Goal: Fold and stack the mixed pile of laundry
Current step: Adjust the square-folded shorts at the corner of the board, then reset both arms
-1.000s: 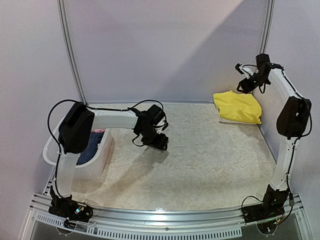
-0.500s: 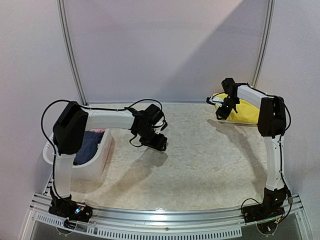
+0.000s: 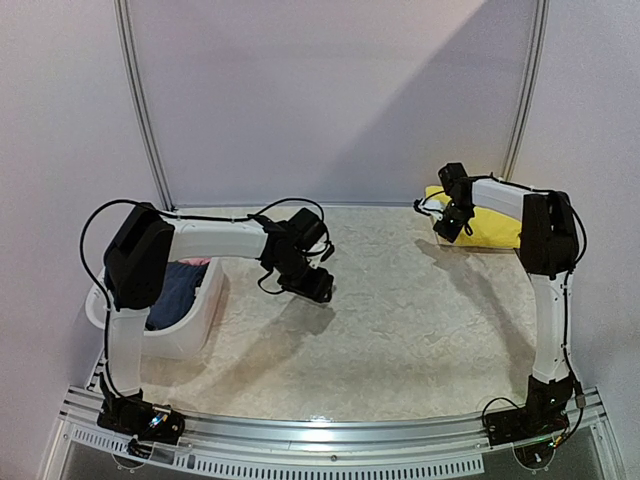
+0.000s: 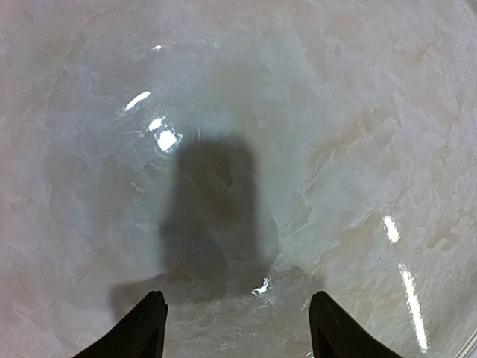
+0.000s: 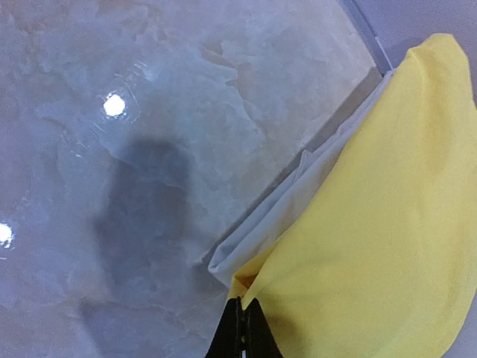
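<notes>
Folded yellow shorts (image 3: 492, 226) (image 5: 373, 224) lie at the table's far right corner on top of a white garment (image 5: 298, 198), whose folded edge sticks out beneath them. My right gripper (image 3: 447, 228) (image 5: 242, 302) is shut, its tips pinched on the near corner of the yellow shorts. My left gripper (image 3: 312, 287) (image 4: 238, 321) hangs open over bare table left of centre, with nothing between its fingers. A dark navy piece (image 3: 178, 295) and a bit of pink cloth (image 3: 197, 262) lie in the basket.
A white plastic basket (image 3: 195, 332) stands at the table's left edge, partly under the left arm. The back wall and a metal rail (image 5: 373, 45) run close behind the stack. The marbled tabletop (image 3: 400, 320) lies between the arms.
My right arm swung down from above the stack to the yellow shorts' near corner, and its jaws closed there. The left arm barely moved.
</notes>
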`<state>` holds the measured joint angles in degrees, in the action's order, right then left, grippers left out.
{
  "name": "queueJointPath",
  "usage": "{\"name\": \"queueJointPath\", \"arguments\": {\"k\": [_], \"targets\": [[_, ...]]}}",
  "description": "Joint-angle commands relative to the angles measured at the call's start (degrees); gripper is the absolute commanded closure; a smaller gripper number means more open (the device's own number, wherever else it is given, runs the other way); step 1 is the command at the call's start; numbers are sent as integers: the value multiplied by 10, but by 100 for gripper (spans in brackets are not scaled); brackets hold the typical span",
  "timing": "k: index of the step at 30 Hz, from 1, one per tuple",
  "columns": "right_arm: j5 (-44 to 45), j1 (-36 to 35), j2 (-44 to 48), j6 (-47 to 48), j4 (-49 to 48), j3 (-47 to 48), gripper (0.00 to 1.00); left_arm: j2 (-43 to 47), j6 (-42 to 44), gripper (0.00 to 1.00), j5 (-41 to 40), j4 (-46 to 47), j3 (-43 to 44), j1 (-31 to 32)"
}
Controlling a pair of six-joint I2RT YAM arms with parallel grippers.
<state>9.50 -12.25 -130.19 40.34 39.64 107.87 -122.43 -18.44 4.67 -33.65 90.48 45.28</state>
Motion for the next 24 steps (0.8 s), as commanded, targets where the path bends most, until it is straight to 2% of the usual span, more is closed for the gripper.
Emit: {"name": "queueJointPath", "arguments": {"k": [1, 3, 6, 10, 15, 16, 18, 22, 24], "targets": [[-9, -15, 59, -42, -6, -20, 99, 24, 5, 34, -2, 5, -7, 12], [7, -15, 53, -48, -15, -16, 90, 26, 4, 34, -2, 3, -8, 13], [11, -16, 37, -58, -8, 1, 63, 34, 4, 33, -9, 1, -15, 14], [-40, -16, 58, -87, 21, 14, 49, 51, 8, 34, -26, 4, -28, 14], [-88, -14, 151, -133, 22, -25, 31, 59, 21, 33, -45, -13, -11, 14], [-109, -14, 185, -141, 13, -46, 25, 61, 24, 33, -65, -19, -6, 14], [-114, -11, 239, -159, -15, -96, 3, 73, 30, 33, -89, -24, -2, 14], [-120, 14, 354, -218, -81, -198, 1, 121, 45, 30, -140, -9, -11, 14], [-151, 29, 396, -268, -97, -237, 1, 146, 51, 27, -160, 9, -21, 15]]}}
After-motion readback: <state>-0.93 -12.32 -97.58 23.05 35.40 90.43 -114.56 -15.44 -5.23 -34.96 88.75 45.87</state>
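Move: The right gripper, shut, has the near-left corner of the yellow square-folded shorts; their middle lies about 8 cm ahead and 8 cm to its right, some 2 cm lower. The folded white towel beneath is centred at roughly the same spot, a few centimetres below the gripper, and the board's back-right corner is some 13 cm ahead and 14 cm right. From the left gripper, the shorts' middle lies around 24 cm ahead and 34 cm right. Raise the right gripper a few centimetres as its fingers start to part, hang there briefly while they open on, then climb fast and draw back from the shorts with them wide open, some 17 cm up and 7 cm back in all, rolling its left side up and tilting the fingertips forward. Meanwhile lift the idle left gripper about 5 cm, fingers still open. ##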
